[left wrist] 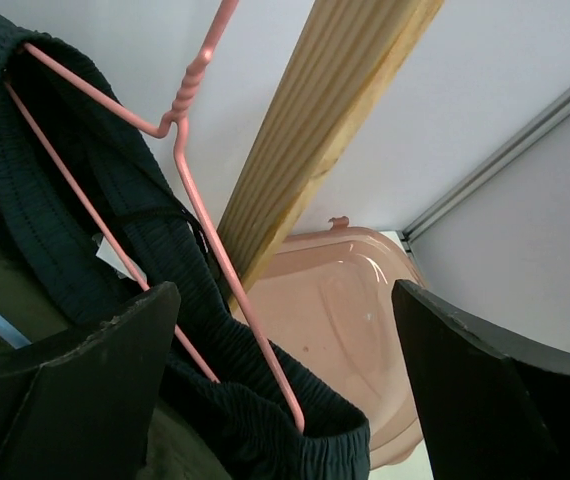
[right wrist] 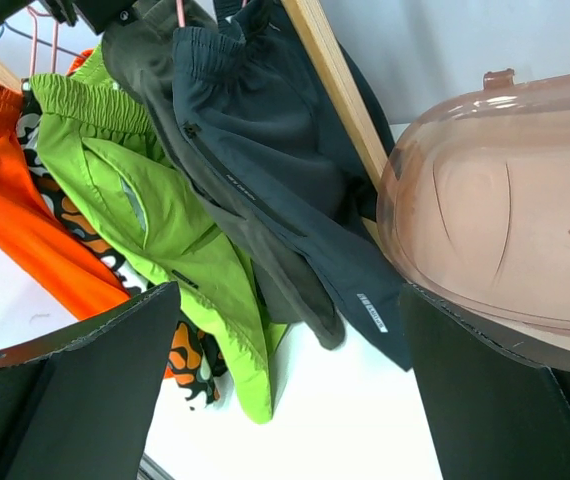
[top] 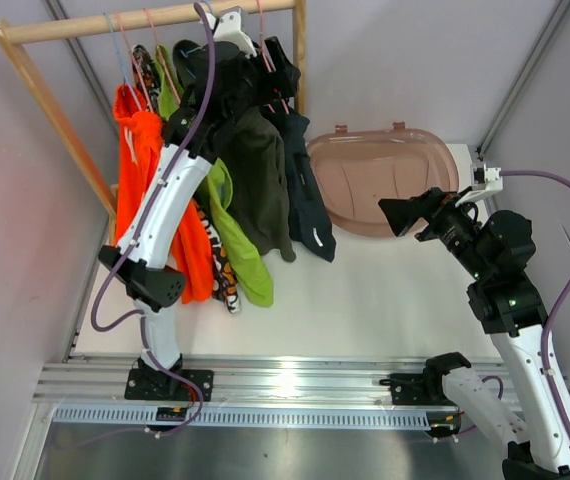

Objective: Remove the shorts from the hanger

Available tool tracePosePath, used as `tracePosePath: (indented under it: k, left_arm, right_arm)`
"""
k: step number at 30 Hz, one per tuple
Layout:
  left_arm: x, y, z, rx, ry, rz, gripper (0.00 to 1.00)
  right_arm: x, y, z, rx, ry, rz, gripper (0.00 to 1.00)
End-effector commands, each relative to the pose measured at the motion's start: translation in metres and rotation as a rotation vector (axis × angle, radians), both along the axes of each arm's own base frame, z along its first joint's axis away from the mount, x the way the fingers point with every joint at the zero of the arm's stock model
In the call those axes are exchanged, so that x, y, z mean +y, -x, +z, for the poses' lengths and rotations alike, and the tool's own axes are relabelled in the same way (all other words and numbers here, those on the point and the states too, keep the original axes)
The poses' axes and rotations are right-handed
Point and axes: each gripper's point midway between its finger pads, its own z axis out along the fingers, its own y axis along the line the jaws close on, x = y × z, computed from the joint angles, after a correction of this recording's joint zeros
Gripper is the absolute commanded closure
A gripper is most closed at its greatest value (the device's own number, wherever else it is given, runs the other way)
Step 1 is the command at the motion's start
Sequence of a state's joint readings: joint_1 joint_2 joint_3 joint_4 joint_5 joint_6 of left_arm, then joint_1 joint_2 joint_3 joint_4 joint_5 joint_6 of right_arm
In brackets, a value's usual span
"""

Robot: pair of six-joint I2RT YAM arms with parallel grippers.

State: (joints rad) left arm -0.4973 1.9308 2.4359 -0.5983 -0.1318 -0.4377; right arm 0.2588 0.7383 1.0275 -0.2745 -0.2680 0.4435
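Several shorts hang from a wooden rack: bright orange, camouflage print, lime green, dark olive and navy-black. My left gripper is raised among the hangers just under the rail. Its wrist view shows it open, with the pink wire hanger and the navy-black waistband between its fingers, untouched. My right gripper hovers open to the right of the rack, above the table. It faces the hanging shorts, and its open fingers hold nothing.
A translucent pink tub lies upside down on the white table, just right of the rack's wooden post. The tub sits well below my right gripper. Grey walls close in on both sides.
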Motion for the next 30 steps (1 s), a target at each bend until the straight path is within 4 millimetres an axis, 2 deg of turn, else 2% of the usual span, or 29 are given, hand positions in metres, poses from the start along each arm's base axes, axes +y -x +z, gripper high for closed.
tracePosePath:
  k: [1,2,7,10,11,13,14,16,17,19,25,26,30]
  left_arm:
    - [-0.009,-0.016,-0.027,0.051,-0.003,0.018,0.08]
    - [-0.012,-0.022,-0.037,0.065,-0.012,0.019,0.09]
    - [-0.019,-0.034,-0.036,0.035,-0.001,0.011,0.20]
    - [-0.020,-0.038,-0.035,0.021,0.003,0.019,0.33]
    - [-0.019,-0.038,-0.033,0.013,0.005,0.021,0.47]
    - [-0.019,-0.037,-0.030,0.008,0.008,0.021,0.56]
    - [-0.017,-0.035,-0.025,-0.002,0.012,0.023,0.64]
    - [-0.016,-0.031,-0.021,-0.008,0.010,0.018,0.72]
    - [-0.015,-0.029,-0.017,-0.018,0.009,0.014,0.86]
    - [-0.014,-0.022,-0.008,-0.031,0.012,-0.001,1.00]
    - [-0.006,0.006,0.020,-0.056,0.027,-0.041,1.00]
    - [-0.003,0.016,0.032,-0.073,0.040,-0.050,1.00]
    - [0.001,0.040,0.061,-0.111,0.092,-0.088,1.00]
  right_arm:
    - [-0.003,0.000,0.004,-0.032,0.010,-0.015,0.01]
    - [-0.003,0.000,0.004,-0.030,0.010,-0.016,0.01]
    - [-0.004,-0.002,0.001,-0.025,0.013,-0.021,0.01]
    - [-0.005,-0.001,0.000,-0.026,0.014,-0.026,0.00]
    - [-0.005,-0.002,-0.001,-0.024,0.013,-0.027,0.01]
    - [-0.005,-0.002,-0.003,-0.020,0.013,-0.027,0.00]
    - [-0.004,-0.002,-0.003,-0.021,0.011,-0.024,0.01]
    - [-0.004,-0.003,-0.005,-0.016,0.008,-0.025,0.01]
    - [-0.004,-0.003,-0.006,-0.013,0.007,-0.024,0.01]
    - [-0.003,-0.004,-0.006,-0.010,0.002,-0.024,0.01]
    - [-0.003,-0.007,0.003,-0.035,-0.003,-0.030,0.01]
    - [-0.002,-0.009,0.009,-0.044,-0.008,-0.027,0.01]
    - [0.009,-0.013,0.030,-0.072,-0.056,0.021,0.01]
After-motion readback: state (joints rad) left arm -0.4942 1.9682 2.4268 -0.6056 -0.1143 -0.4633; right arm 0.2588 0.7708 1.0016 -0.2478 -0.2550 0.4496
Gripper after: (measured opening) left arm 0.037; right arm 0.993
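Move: The near sloping wire of the dark shorts' pink hanger is about 4 cm ahead of the open left hand, 2 cm to its right and 3 cm below. The dark shorts hang some 22 cm below that hand, about 6 cm ahead and 1 cm right; the olive garment's middle is 5 cm ahead, 7 cm left and 20 cm down. The wooden post rises about 10 cm ahead and 5 cm right. From the right hand the wire is roughly 26 cm ahead, 20 cm left and 6 cm higher. Forward and down, drifting slightly right, the left hand advances about 5 cm so that its open fingers straddle the near sloping wire of the pink hanger below the twisted neck. There the hand almost stops while the fingers shut and pinch the wire; then, still shut, it draws back nearly 3 cm towards the robot and rises a little. ##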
